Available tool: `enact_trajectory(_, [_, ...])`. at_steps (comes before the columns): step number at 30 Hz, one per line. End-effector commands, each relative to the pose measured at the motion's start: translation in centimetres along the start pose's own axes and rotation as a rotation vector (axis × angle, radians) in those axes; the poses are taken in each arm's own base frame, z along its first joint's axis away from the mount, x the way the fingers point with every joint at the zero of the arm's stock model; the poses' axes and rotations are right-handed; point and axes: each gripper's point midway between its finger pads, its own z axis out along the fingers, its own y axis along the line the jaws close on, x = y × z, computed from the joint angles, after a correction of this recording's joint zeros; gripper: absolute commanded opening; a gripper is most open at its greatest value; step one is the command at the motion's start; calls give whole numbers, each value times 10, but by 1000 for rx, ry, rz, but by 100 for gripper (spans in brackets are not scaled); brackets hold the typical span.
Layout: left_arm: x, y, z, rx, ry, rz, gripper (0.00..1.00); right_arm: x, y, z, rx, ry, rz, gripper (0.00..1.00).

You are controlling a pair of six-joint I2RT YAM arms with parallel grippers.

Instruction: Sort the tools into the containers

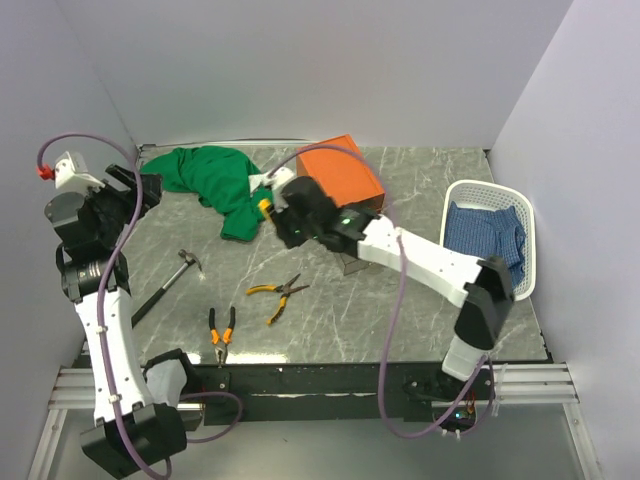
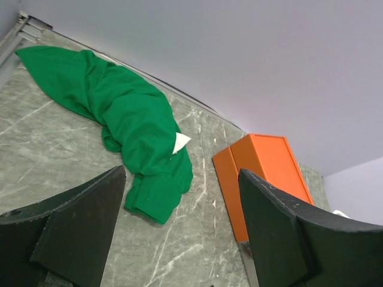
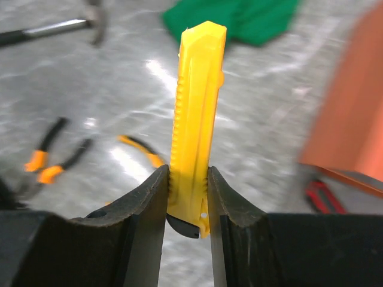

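My right gripper (image 3: 188,176) is shut on a yellow utility knife (image 3: 194,107), held upright above the table; in the top view the knife (image 1: 265,208) sits beside the green cloth. An orange box (image 1: 340,175) stands at the back; its containers are hidden behind my right arm. A red-black knife (image 3: 323,194) lies blurred under the box's edge. On the table lie a black-handled hammer (image 1: 170,280), yellow-handled pliers (image 1: 275,292) and orange-black pliers (image 1: 220,335). My left gripper (image 2: 182,179) is open and empty, raised at the left (image 1: 148,188).
A crumpled green cloth (image 1: 215,180) lies at the back left, close to the orange box (image 2: 263,173). A white basket (image 1: 465,195) holding a blue cloth stands at the right edge. White walls enclose the table on three sides.
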Motion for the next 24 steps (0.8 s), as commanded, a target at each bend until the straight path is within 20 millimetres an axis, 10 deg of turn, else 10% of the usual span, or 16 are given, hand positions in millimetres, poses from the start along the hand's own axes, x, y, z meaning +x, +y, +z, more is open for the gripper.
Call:
enact_trajectory(1, [-22, -24, 8, 93, -49, 43, 82, -4, -47, -25, 85, -45, -134, 0])
enact_trajectory(11, [-25, -23, 21, 104, -54, 43, 82, 49, -155, -71, 205, 65, -363, 0])
enact_trajectory(24, [-18, -22, 21, 112, -33, 33, 82, 123, -190, -69, 77, 230, -748, 0])
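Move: My right hand holds the yellow utility knife in the air. The open drawer is about 11 cm ahead, 20 cm to the right and 19 cm below, with the red knife lying in it about 2 cm left of the drawer's middle. The orange cabinet's middle is some 21 cm ahead and 13 cm right; the yellow pliers lie about 4 cm back and 1 cm left, 21 cm down. From my left hand the drawer is roughly 7 cm ahead, 46 cm right, 32 cm below. With the yellow knife still pinched, I sweep my right hand some 23 cm to the right towards the open drawer, going forward about 5 cm early on and sinking about 6 cm, mostly late. On the way I roll the wrist left side down and point the fingers more steeply down, about 40 degrees of turn in all. My empty left hand eases about 2.5 cm forward, then stays. ##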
